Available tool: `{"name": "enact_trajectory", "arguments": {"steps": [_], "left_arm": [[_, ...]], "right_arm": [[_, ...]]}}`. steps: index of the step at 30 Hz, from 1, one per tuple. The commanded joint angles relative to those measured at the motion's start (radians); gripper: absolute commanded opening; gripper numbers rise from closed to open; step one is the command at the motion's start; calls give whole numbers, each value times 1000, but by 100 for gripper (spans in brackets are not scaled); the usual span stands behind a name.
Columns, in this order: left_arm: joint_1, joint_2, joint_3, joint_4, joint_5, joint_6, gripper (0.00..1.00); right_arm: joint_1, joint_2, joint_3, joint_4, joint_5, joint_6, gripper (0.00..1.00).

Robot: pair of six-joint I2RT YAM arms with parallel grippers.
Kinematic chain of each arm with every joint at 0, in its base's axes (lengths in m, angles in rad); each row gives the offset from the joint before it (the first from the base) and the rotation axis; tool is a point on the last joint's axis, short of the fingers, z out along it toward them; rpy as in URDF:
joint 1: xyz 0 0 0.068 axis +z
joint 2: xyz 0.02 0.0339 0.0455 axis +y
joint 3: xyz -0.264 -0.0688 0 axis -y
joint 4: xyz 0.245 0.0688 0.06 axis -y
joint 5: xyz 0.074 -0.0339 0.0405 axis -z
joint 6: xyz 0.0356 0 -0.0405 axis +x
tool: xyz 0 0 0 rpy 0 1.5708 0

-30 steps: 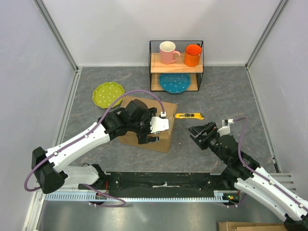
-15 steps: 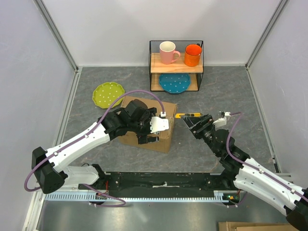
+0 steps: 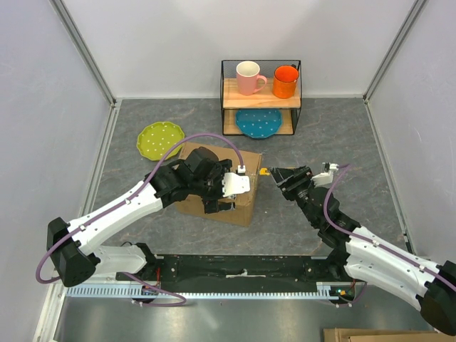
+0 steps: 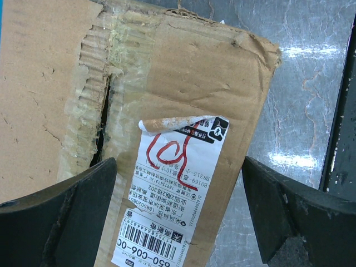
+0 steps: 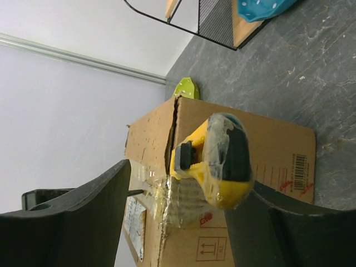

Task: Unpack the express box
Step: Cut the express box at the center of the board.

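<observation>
The express box (image 3: 246, 206) is a brown carton left of centre, with a white red-marked label (image 4: 178, 183) and a torn taped seam (image 4: 103, 119) on top. My left gripper (image 4: 178, 222) hangs open over that top, one finger on each side of the label, not gripping. A yellow and black utility knife (image 5: 217, 161) sticks out from the right side of the box, well above the table; only its yellow tip (image 3: 264, 171) shows from above. My right gripper (image 3: 281, 175) is open around the knife: one finger sits against its black side, the other (image 5: 83, 222) stands well off.
A wire and wood rack (image 3: 299, 85) stands at the back with a pink mug (image 3: 249, 77), an orange mug (image 3: 285, 80) and a blue dotted plate (image 3: 258, 122). A green dotted plate (image 3: 160, 139) lies behind the box on the left. White walls enclose the table.
My right gripper has moved up and left from the open floor onto the knife, covering it, and its jaws have narrowed. The left arm and the box have not moved.
</observation>
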Motion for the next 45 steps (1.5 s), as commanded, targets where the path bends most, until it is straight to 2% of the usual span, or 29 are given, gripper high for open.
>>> {"name": "enact_trajectory", "arguments": {"steps": [1,8,18,24,32,35,39,41,45], "left_arm": [[6,-11,19,-38,14,-41,99],[6,-10,27,-41,28,-50,99],[7,-16,25,-52,29,-49,99],[7,-19,21,-55,35,-44,99],[7,-19,27,-66,46,-44,99],[6,-21,28,-65,46,-47,99],[7,-14,30,-61,49,-52,99],[7,-13,30,-58,48,-58,99],[6,-7,27,-23,25,-72,99]], "right_arm": [[0,20,52,63,38,-22,70],[0,26,33,98,94,-24,64],[0,134,44,210,86,-22,56],[0,144,43,233,110,-32,37],[18,187,39,287,114,-29,20],[49,177,76,195,152,-48,13],[98,131,121,-7,225,-50,6],[121,118,130,-41,236,-41,5],[156,134,200,-245,232,0,2]]}}
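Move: Just ahead of the right hand, about 3 cm forward and 1 cm left at about its own height, is the handle of the yellow utility knife, jutting from the right side of the express box. The box's middle is some 20 cm left of that hand, level fore and aft, about 8 cm lower. The blue plate is roughly 22 cm ahead, 7 cm left and 14 cm lower. From the left hand, the knife is about 18 cm right and 5 cm forward. Easing forward about 2.5 cm onto the knife handle, the right hand narrows its half-open fingers until they pinch the handle from both sides. It then draws back some 1.5 cm and a touch left, keeping its grip while the wrist rolls about 5 degrees, right side up. The wrist has also turned slightly clockwise. ##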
